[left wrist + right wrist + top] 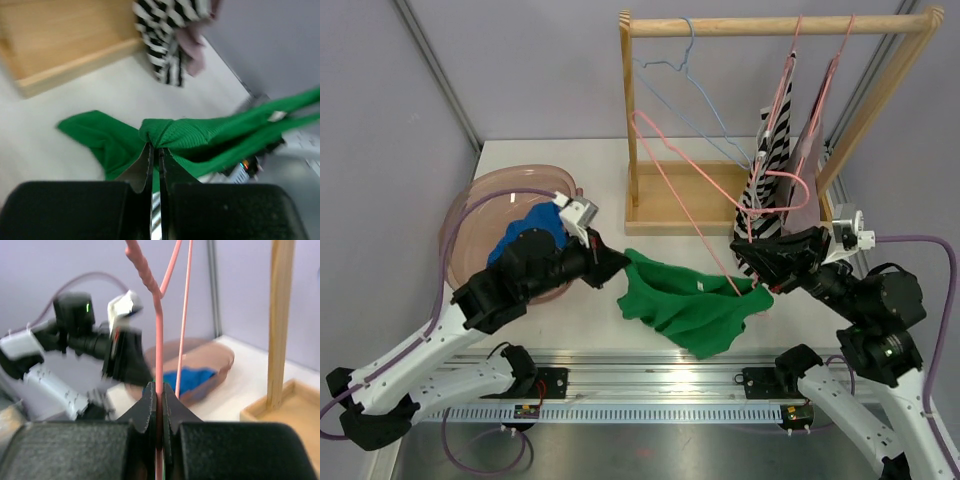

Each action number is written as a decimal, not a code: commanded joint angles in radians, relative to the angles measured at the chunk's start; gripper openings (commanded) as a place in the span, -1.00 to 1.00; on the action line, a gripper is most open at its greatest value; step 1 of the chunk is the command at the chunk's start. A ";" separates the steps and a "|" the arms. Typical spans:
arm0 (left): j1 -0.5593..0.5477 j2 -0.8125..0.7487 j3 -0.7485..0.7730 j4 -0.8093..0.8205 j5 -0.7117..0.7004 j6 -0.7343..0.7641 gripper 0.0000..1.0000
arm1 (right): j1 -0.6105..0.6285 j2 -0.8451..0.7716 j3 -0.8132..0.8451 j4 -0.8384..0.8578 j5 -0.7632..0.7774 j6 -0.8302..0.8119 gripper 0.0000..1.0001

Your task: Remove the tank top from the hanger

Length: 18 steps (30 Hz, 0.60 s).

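The green tank top point(692, 305) hangs stretched between my two grippers above the table front. My left gripper point(617, 268) is shut on its left edge; in the left wrist view the jaws pinch a fold of the green fabric point(165, 132). My right gripper point(750, 272) is shut on the pink hanger point(670, 175), which is off the rack, its lower end in the tank top's right side. In the right wrist view the pink wire point(158, 340) runs up from between the shut jaws.
A wooden rack point(775, 25) stands behind, with a blue hanger point(685, 70) and striped and pink garments point(775, 150) on pink hangers. A pink basin point(495, 215) with blue cloth point(520, 235) is at left.
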 commanded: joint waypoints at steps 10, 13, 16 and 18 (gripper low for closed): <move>-0.238 0.036 -0.091 0.069 -0.258 0.038 -1.00 | 0.000 0.141 0.017 0.348 0.347 0.114 -1.00; -0.240 0.065 -0.035 -0.090 -0.414 0.004 -1.00 | 0.000 0.225 0.144 0.088 0.364 0.080 -1.00; -0.240 0.083 0.004 -0.188 -0.477 -0.015 -0.65 | 0.000 0.296 0.230 -0.046 0.385 0.051 -1.00; -0.240 0.076 0.013 -0.228 -0.491 -0.019 -0.22 | 0.000 0.362 0.275 -0.094 0.408 0.038 -1.00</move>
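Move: The left fingers pinch one end of the green tank top; its middle hangs about 14 cm to their right, 5 cm back and 18 cm lower, and the tray stands some 17 cm ahead and 24 cm left. From the right hand, holding the pink hanger, the rack's free rail stretch is about 30 cm ahead, 4 cm right and slightly above. The tank top's middle is 4 cm left, 30 cm below; the striped top 28 cm ahead, 13 cm right. The right hand keeps its pinch on the pink hanger and carries it some 9 cm forward and 6 cm up, away from the tank top towards the rack, turning clockwise. The left hand pulls its end back and right, then returns forward and left, sinking about 8 cm throughout towards the table as its fingers tip down and finally begin to open on the cloth. ##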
